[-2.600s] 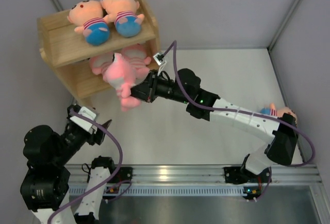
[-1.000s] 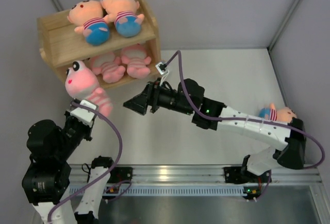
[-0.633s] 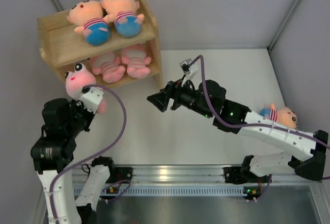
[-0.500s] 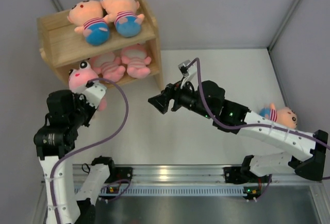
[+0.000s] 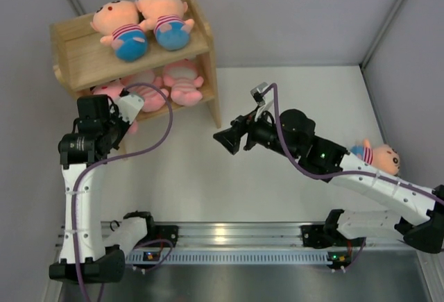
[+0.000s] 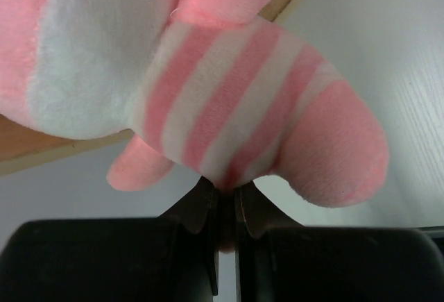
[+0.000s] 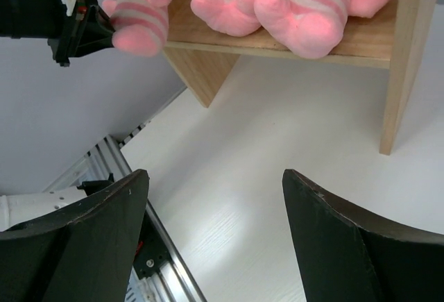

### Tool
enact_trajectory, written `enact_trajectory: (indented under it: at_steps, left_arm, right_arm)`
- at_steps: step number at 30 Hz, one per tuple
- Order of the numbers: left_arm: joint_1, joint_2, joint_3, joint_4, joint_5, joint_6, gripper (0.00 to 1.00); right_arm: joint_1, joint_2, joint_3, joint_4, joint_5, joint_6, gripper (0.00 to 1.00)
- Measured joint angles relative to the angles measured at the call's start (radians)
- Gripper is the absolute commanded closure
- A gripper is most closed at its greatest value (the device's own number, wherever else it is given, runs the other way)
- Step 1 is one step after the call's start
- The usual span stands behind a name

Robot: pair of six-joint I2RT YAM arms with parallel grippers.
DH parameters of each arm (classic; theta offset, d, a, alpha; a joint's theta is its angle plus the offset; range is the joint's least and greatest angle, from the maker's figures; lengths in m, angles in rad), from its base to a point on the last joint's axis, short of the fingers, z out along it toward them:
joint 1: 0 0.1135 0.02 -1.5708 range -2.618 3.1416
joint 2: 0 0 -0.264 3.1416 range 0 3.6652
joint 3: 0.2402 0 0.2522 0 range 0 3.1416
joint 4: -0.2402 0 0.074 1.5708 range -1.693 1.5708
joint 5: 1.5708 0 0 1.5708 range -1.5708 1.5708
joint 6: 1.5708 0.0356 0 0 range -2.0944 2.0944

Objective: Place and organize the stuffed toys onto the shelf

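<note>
The wooden shelf stands at the back left. Two peach dolls lie on its top tier. Two pink pigs sit on the lower tier. My left gripper is shut on the striped bottom of a third pig, which it holds at the left end of the lower tier. My right gripper hangs open and empty over the table, facing the shelf. A third doll lies on the table at the right, beside the right arm.
Grey walls close in the table at the left, back and right. An aluminium rail with the arm bases runs along the near edge. The right arm stretches across the table's right half.
The left arm has carried the pink pig up to the left end of the lower tier. The right arm has drawn back to the right, away from the shelf, jaws open.
</note>
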Motion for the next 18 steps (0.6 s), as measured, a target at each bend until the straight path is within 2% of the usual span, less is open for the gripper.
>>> enact_trajectory:
  at_steps: [9, 18]
  left_arm:
    - [0.0, 0.1, 0.0, 0.089, -0.046, -0.052, 1.0]
    - [0.0, 0.135, -0.018, 0.175, -0.079, -0.036, 1.0]
  right_arm:
    - [-0.036, -0.016, -0.002, 0.001, -0.038, -0.029, 0.21]
    - [-0.06, -0.004, -0.006, -0.001, -0.088, -0.04, 0.21]
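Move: The free left end of the lower shelf, where the held pink striped toy is being taken, lies about 9 cm ahead of the left hand, some 5 cm to its left and roughly 5 cm below. The middle pink toy sits about 10 cm ahead and 5 cm right of that hand, and the right pink toy about 13 cm ahead and 16 cm right, both a few centimetres below it. From the right hand the free end is some 14 cm ahead, 36 cm left and 8 cm lower. Still pinching the pink striped toy by the side of its striped belly, the left hand carries the toy forward about 5 cm, bearing a little left and sinking barely 1 cm, in over the free left end of the lower shelf. The wrist turns some 5 degrees counter-clockwise, and the hand eases nearly to a stop with its fingers kept shut. ##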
